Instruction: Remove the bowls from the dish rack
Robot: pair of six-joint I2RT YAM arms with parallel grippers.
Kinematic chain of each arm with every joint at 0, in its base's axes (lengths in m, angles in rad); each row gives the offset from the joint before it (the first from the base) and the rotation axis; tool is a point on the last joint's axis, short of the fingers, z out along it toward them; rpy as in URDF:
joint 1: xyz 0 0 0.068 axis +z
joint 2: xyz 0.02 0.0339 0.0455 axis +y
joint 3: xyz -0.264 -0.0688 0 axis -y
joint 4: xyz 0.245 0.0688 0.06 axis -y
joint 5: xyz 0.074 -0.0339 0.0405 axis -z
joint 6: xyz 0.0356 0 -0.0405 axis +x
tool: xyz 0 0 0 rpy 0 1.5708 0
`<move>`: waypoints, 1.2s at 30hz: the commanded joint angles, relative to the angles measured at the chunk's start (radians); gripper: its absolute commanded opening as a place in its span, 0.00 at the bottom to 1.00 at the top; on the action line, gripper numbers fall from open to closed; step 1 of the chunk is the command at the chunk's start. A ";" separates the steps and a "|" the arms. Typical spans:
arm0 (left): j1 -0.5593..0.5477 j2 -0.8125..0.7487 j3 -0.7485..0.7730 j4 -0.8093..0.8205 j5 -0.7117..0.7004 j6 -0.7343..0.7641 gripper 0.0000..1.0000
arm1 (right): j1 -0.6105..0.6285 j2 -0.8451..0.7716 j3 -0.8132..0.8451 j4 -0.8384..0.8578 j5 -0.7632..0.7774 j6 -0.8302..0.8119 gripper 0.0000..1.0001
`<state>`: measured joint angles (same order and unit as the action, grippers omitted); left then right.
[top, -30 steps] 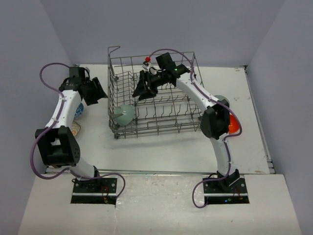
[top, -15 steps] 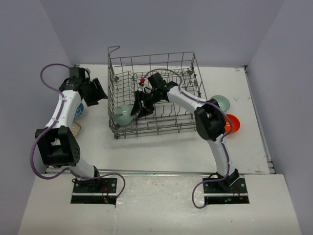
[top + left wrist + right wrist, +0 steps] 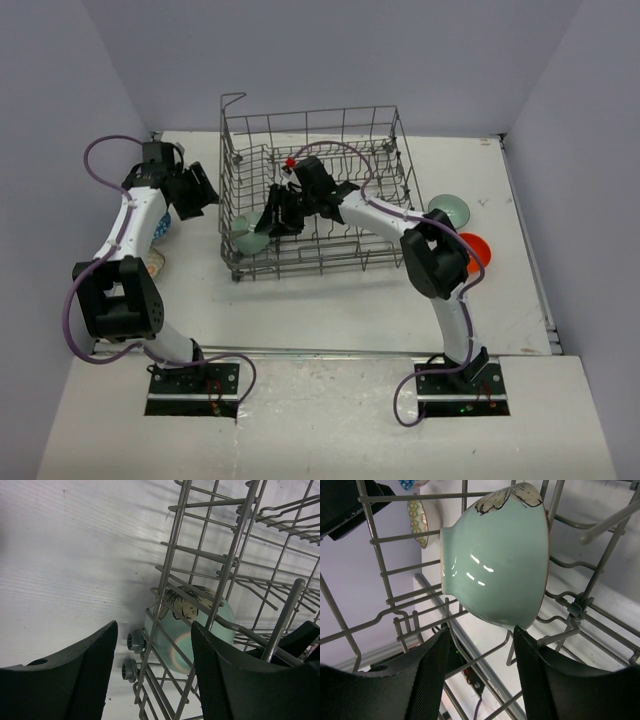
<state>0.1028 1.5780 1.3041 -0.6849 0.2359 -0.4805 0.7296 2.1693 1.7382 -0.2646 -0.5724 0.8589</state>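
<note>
The grey wire dish rack (image 3: 318, 190) stands mid-table. One pale mint-green bowl (image 3: 246, 236) leans on its side in the rack's near-left corner. My right gripper (image 3: 274, 214) is inside the rack, open, its fingertips just short of that bowl (image 3: 495, 565); one fingertip (image 3: 521, 631) is at the bowl's rim. My left gripper (image 3: 207, 190) hangs open outside the rack's left wall (image 3: 175, 587), with the same bowl (image 3: 192, 630) seen through the wires. A second mint bowl (image 3: 450, 208) and the orange bowl (image 3: 473, 250) sit on the table to the right.
A blue bowl (image 3: 162, 225) and a whitish patterned bowl (image 3: 153, 265) lie on the table under my left arm. The rack's small wheels (image 3: 131, 655) stick out at its left corner. Upright tines and cross wires surround my right gripper (image 3: 482, 652). Walls enclose the table.
My right gripper has swung down and to the left inside the rack, from the back rows to the mint-green bowl. The left arm has barely moved.
</note>
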 commanded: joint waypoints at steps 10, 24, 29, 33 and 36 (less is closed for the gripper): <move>-0.003 -0.016 -0.005 0.045 0.077 0.006 0.62 | 0.063 -0.161 -0.195 0.200 0.301 0.043 0.53; 0.001 0.000 0.014 0.036 0.082 0.026 0.62 | 0.062 -0.075 -0.143 0.318 0.227 0.054 0.47; 0.002 0.002 0.018 0.036 0.088 0.026 0.62 | 0.063 -0.071 -0.134 0.359 0.155 0.049 0.36; 0.000 -0.001 0.011 0.044 0.095 0.020 0.62 | 0.064 -0.077 -0.147 0.403 0.123 0.054 0.33; 0.002 -0.001 0.004 0.048 0.097 0.017 0.62 | 0.063 -0.063 -0.138 0.424 0.086 0.054 0.33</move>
<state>0.1169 1.5806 1.3010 -0.6670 0.2501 -0.4667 0.7715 2.0895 1.5539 -0.0002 -0.4156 0.9047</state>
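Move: The green bowl stands on edge in the rack, its middle about 4 cm left of the right hand, 3 cm back and some 3 cm lower. The rack's left side is roughly 5 cm to the left of the bowl, level with it. Outside, the blue bowl lies about 25 cm left of the right hand and 1 cm back, 8 cm lower. From the left hand the green bowl lies about 8 cm right, 7 cm back and 7 cm below. The right hand dips about 2 cm, rises again edging left, and half closes, pinching the green bowl's rim. ##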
